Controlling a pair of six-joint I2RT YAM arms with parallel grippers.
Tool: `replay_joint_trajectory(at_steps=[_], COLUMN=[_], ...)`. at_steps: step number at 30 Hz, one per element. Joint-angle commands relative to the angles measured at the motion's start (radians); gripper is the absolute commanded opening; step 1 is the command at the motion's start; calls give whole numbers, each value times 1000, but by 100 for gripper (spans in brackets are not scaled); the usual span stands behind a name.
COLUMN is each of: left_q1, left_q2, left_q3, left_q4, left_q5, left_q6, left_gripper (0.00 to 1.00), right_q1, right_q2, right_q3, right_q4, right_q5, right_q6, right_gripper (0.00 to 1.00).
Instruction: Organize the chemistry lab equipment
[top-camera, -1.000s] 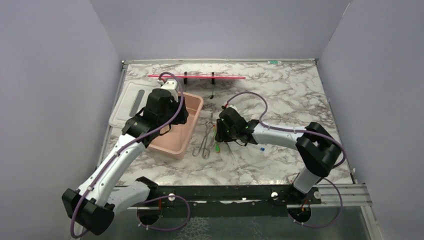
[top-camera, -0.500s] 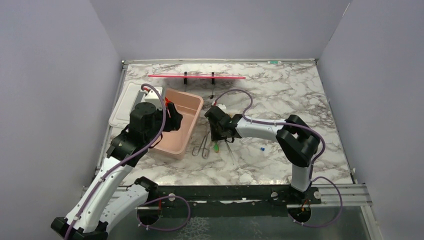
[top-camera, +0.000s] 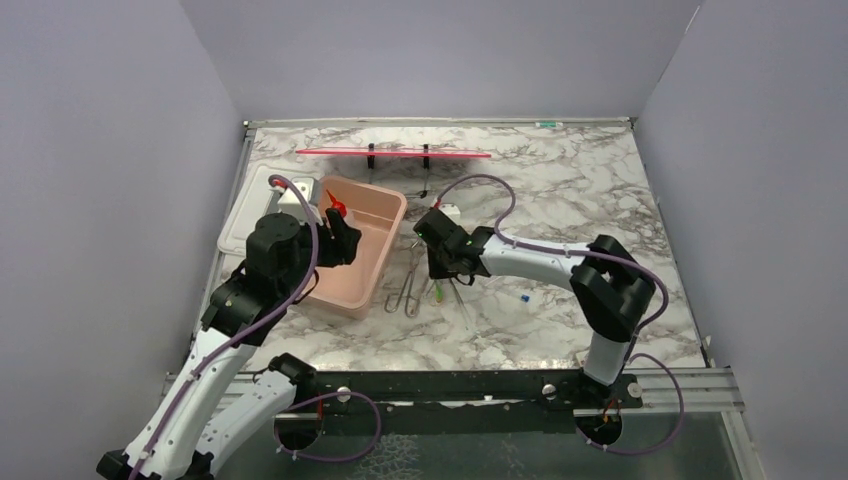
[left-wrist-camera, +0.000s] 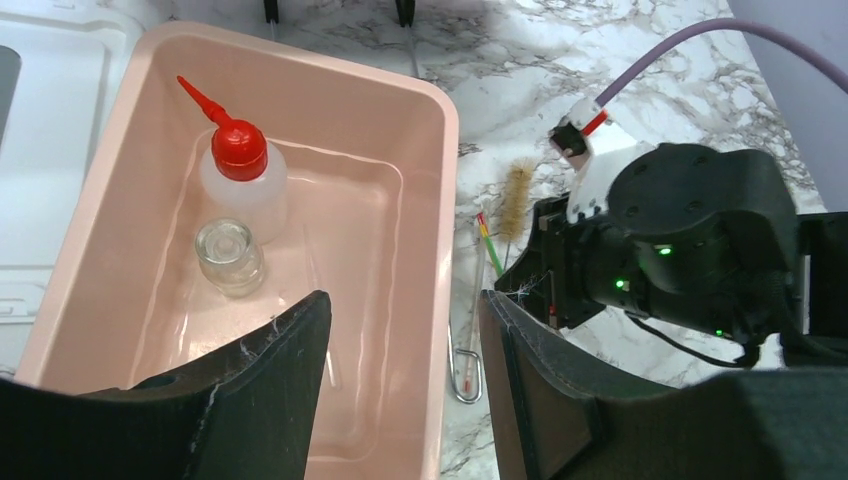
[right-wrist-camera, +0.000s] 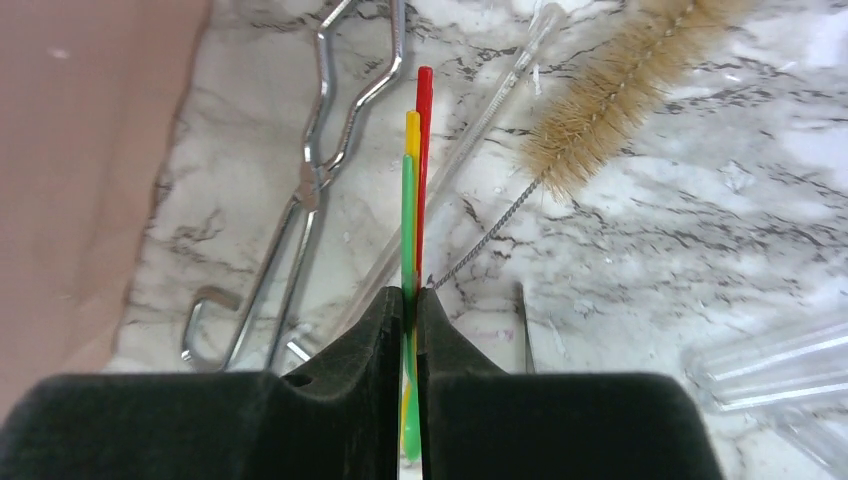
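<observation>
The clear squeeze bottle with a red nozzle and a glass vial stand inside the pink tub. My left gripper hangs open above the left-middle part of the tub, holding nothing. Right of the tub on the marble lie the metal tongs, a brush and a thin clear rod. My right gripper is shut on the green-handled tool, a bundle of green, yellow and red sticks pointing away from the fingers. From above, the right gripper sits just right of the tongs.
A white tray lies left of the tub. A red strip on two black stands crosses the back of the table. Clear tubes lie right of my right gripper, and a small blue-capped piece sits further right.
My right gripper has closed on the coloured sticks. The left arm has drawn back toward the near side of the tub, leaving the squeeze bottle standing inside.
</observation>
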Motion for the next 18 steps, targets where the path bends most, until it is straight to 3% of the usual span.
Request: replay_joint_trajectory(at_steps=[1,9,13,18], left_q1=[0,0,0,0], left_q2=[-48,-147,-196,-270], left_q3=[-13,-7,47,111], left_q4=[-31,-74,-128,-212], left_q5=[-11,-62,-114,-200], left_q6=[-41,-73,-73,-79], left_gripper=[59,59,59,59], right_q1=[4,19,117,187], right_q2=[-132,-294,-261,-95], right_q3=[-12,-1,104,319], right_q4=[-25,81,66,-36], right_q5=[31,-39,118,262], right_q6=[43,118,217,328], right_gripper=[10,11,11,10])
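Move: The right hand holds the red, yellow and green sticks just above the marble. The pink bin's middle lies about 18 cm to its left and 5 cm farther out, at nearly its height. The metal tongs lie roughly 5 cm left and 1 cm back, 3 cm lower, and the bristle brush some 7 cm ahead and 2 cm right, equally low. The bin is about 9 cm ahead of the empty left hand, 3 cm left and 21 cm below. The right hand keeps the coloured sticks pinched and lifts them almost straight up by about 17 cm, swinging left towards the pink bin's near side wall only in the later part, roughly 7 cm, while its fingers tip some 25 degrees to point more leftward. The left hand, empty and with its fingers staying half open, draws back, left and up away from above the bin, clearing the way. ##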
